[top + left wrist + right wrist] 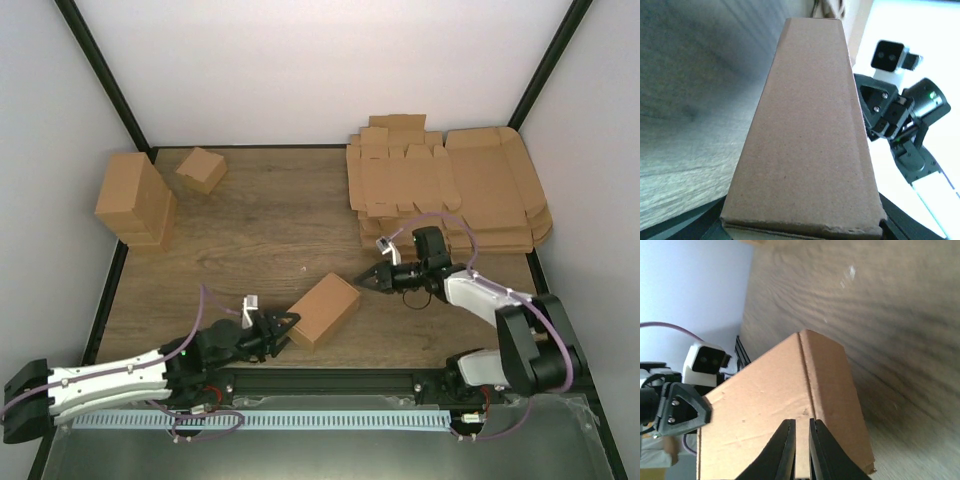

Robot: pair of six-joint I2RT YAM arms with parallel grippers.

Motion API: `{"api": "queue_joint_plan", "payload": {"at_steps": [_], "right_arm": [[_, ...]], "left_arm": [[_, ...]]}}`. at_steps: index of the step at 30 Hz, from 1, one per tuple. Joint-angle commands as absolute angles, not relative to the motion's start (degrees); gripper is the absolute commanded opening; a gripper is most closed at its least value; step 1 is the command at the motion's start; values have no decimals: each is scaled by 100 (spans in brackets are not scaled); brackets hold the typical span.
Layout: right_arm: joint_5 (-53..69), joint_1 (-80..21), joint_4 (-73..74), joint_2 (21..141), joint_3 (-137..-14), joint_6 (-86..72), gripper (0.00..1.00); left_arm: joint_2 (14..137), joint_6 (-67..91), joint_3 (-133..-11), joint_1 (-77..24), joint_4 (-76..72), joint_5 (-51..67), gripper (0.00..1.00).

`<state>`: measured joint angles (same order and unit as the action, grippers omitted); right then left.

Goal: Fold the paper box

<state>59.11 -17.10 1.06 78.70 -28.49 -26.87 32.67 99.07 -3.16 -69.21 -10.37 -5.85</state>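
The paper box [323,310], folded into a closed brown carton, is held above the wooden table [270,230] by my left gripper, near the front middle. My left gripper [290,328] is at its near-left end. In the left wrist view the paper box [805,140] fills the space between the dark fingers [912,225], which press its two sides. My right gripper [362,279] hovers just off the carton's far-right end. In the right wrist view its fingertips [802,421] stand almost together over the top face of the paper box [765,415], with only a thin slit and nothing in it.
A stack of large flat cardboard sheets [450,190] lies at the back right. At the back left stand a tall cardboard block [135,200] and a small folded carton [202,168]. White walls and black posts close off the table.
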Motion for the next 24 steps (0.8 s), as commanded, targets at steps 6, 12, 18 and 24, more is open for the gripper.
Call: {"api": "queue_joint_plan", "payload": {"at_steps": [6, 12, 18, 24], "right_arm": [[4862, -1674, 910, 6605, -3823, -2829, 12], [4790, -1673, 952, 6377, -3895, -2862, 11], [4913, -1675, 1046, 6365, -3902, -2787, 11], [4913, -1671, 1212, 6241, -3896, -2653, 11]], "left_arm": [[2060, 9751, -406, -6815, 3, -2721, 41], [2540, 9183, -966, -6213, 399, -3423, 42], [2848, 8681, -870, -4596, -129, -2704, 40], [3199, 7855, -838, -2250, -494, -984, 40]]}}
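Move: The closed box is already clamped in the left gripper, its middle about 8 cm right of that hand, 4 ahead and 3 below. The box stack lies roughly 32 cm ahead and 38 to the left; the small box beyond it is some 43 ahead and 28 left. From the right hand, the closed box lies about 8 cm left, 5 back and a little below, the stack about 22 ahead and 54 left. Carry the closed box in the left gripper away from the right hand and towards the box stack, about 20 cm diagonally forward and left at nearly level height. Swing the wrist some 45 degrees counter-clockwise on the way and keep the grip unchanged. Meanwhile raise the right fingers clear of the box, tipping them up slightly, then hold there. ##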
